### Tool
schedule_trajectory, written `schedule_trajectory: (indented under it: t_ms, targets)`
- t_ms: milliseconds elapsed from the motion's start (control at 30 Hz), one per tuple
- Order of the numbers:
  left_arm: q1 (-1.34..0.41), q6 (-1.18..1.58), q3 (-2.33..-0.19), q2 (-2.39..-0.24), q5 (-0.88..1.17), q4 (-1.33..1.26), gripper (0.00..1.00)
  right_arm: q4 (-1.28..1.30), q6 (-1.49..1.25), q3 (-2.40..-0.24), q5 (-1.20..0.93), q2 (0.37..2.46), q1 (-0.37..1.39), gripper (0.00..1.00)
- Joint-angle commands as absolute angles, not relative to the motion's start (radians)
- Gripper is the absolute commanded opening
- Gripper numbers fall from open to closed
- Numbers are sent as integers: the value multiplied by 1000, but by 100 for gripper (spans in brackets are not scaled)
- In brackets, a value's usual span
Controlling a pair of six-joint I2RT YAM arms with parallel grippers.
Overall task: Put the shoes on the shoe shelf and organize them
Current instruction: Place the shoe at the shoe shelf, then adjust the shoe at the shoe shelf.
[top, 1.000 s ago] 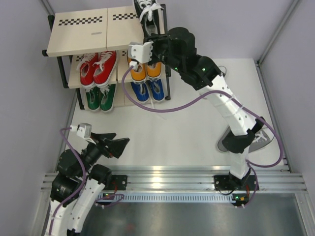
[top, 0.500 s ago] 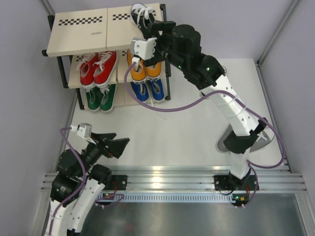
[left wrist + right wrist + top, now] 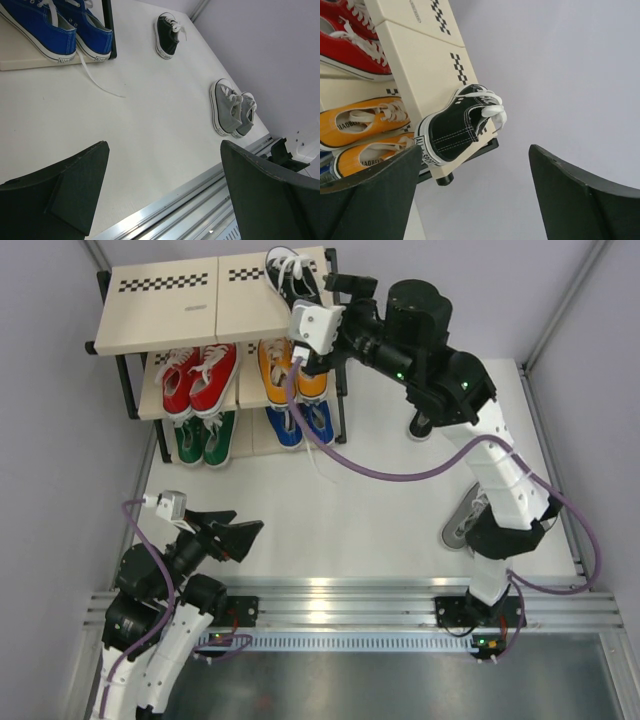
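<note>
The shoe shelf stands at the back left. One black shoe rests on the right end of its top board, heel hanging slightly over the edge. My right gripper is open just right of that shoe, apart from it and holding nothing. Red shoes and orange shoes fill the middle tier. Green shoes and blue shoes fill the bottom. My left gripper hangs open and empty near its base.
A second black shoe lies on the table right of the shelf, partly hidden under the right arm in the top view. A grey pair sits near the right arm's base. A loose blue-shoe lace trails onto the table.
My right gripper has opened, let go of the black shoe on the top board and drawn back to the right. The left arm has not moved.
</note>
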State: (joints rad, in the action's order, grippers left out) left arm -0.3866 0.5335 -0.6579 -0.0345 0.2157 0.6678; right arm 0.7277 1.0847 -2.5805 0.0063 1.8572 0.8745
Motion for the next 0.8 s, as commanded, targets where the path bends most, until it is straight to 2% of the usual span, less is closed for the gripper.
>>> schedule_trajectory:
  t_ms: [0, 33, 67, 133, 167, 233, 267, 367, 467, 767]
  targets:
    - [-385, 541, -655, -25, 221, 657, 98, 733, 939, -2588, -58, 1781, 865, 84]
    - [-385, 540, -655, -23, 221, 657, 98, 724, 893, -2553, -58, 1767, 858, 81]
    - [-384, 541, -655, -25, 224, 657, 98, 721, 872, -2536, -77, 1760, 838, 71]
    - [-385, 541, -655, -23, 224, 657, 98, 704, 794, -2478, -90, 1737, 812, 62]
    - [-384, 540, -655, -23, 225, 657, 98, 704, 772, -2458, -139, 1727, 796, 48]
    - [-385, 541, -653, -25, 225, 657, 98, 707, 712, -2401, -214, 1707, 749, 38]
    - [-385, 541, -653, -25, 222, 657, 98, 706, 704, -2384, -253, 1704, 730, 27]
    - [-385, 543, -653, -23, 219, 657, 98, 715, 680, -2336, -356, 1700, 692, 20]
    - [-383, 543, -653, -23, 219, 657, 98, 715, 670, -2321, -420, 1716, 669, 16]
    - [-385, 541, -653, -23, 219, 657, 98, 651, 606, -2385, -456, 1822, 670, 11]
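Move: The black shoe just set on the top shelf lies with its middle about 12 cm ahead of the open right hand, 5 cm to its left and 3 cm lower; its heel faces the hand. On the shelf beneath, the right orange shoe is some 10 cm ahead, 3 cm left and 20 cm below, its mate 9 cm farther left. From the left hand, the black shoe is roughly 34 cm ahead, 10 cm right and 25 cm up. Back and to its right first, a few centimetres, the right hand swings clear of the black shoe, shutting its wide-open, empty fingers almost fully. It then drops about 8 cm and eases forward and left again, rolling some 25 degrees clockwise seen from behind the hand and dipping the tips slightly, to bring them just below and short of the shoe's heel. ##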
